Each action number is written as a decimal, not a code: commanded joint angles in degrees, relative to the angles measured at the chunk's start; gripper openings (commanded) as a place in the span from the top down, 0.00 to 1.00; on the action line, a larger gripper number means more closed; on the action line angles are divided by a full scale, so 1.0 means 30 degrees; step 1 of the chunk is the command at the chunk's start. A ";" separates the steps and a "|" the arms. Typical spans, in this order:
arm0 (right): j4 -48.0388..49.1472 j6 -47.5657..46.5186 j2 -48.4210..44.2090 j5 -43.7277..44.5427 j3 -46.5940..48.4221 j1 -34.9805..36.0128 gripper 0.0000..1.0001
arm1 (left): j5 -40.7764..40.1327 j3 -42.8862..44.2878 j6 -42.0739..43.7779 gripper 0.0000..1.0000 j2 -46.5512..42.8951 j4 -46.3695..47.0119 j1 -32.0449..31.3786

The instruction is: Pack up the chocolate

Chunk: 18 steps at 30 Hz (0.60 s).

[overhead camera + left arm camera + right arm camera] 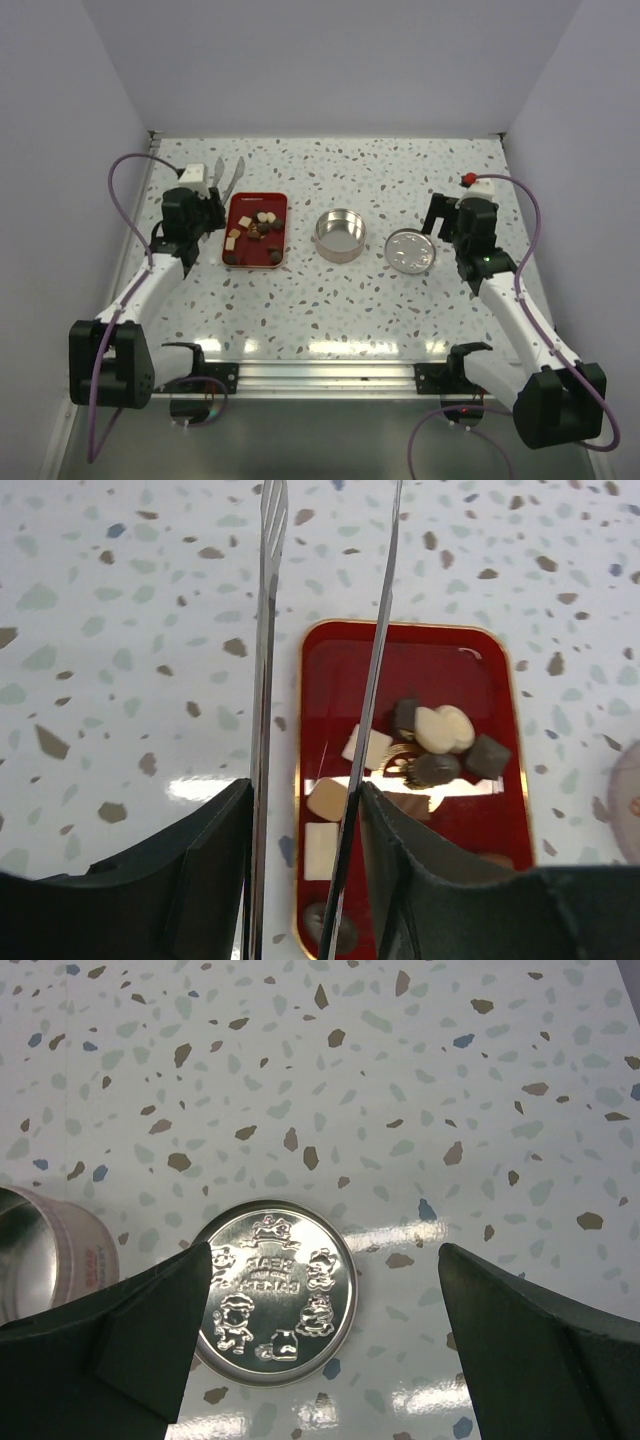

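Note:
Several chocolate pieces (255, 235), dark brown, light brown and cream, lie loose in the red tray (272, 205). In the left wrist view the chocolate pieces (440, 730) sit clustered on the red tray (440, 660). My left gripper (210, 205) (305, 800) is shut on a pair of metal tongs (232, 178) (266, 630). The tong arms stand apart above the tray's left edge, and I see nothing between them. The round silver tin (340, 235) stands open mid-table. My right gripper (440, 225) (325, 1260) hangs open above the tin's lid (275, 1300).
The embossed lid (410, 250) lies flat on the speckled table, right of the tin (40, 1250). White walls enclose the table at the back and on both sides. A metal rail runs along the near edge between the arm bases.

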 commanded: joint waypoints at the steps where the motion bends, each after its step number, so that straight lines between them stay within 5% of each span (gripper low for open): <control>1: 0.0070 -0.0085 0.0069 -0.0097 0.0698 0.0055 0.01 | 0.0975 0.1616 -0.0108 0.50 -0.0708 -0.1415 -0.1679; 18: 0.0070 -0.0026 0.0098 -0.0214 0.0581 0.0026 0.01 | -0.1484 0.0274 -0.1455 0.51 -0.3345 -0.5488 -0.3966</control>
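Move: The red tray of chocolates, for which the already held metal tongs are bound, has its middle about 8 cm to the right of the left hand, roughly level with it and 13 cm below. The chocolate cluster in the tray is some 10 cm right and 2 cm ahead; the empty tin stands about 32 cm right and 2 cm back, 10 cm below. From the right hand the tray lies some 54 cm left, 3 cm ahead and 16 cm below. The metal tongs, still gripped at an unchanged opening in the left hand, are carried about 6 cm to the right, most of it first with a slight rise, then drawn back some 4 cm. The hand swings clockwise by roughly 10 degrees meanwhile, bringing the forward-pointing tips from beyond the tray's far left corner in towards the tray, high over the table. ##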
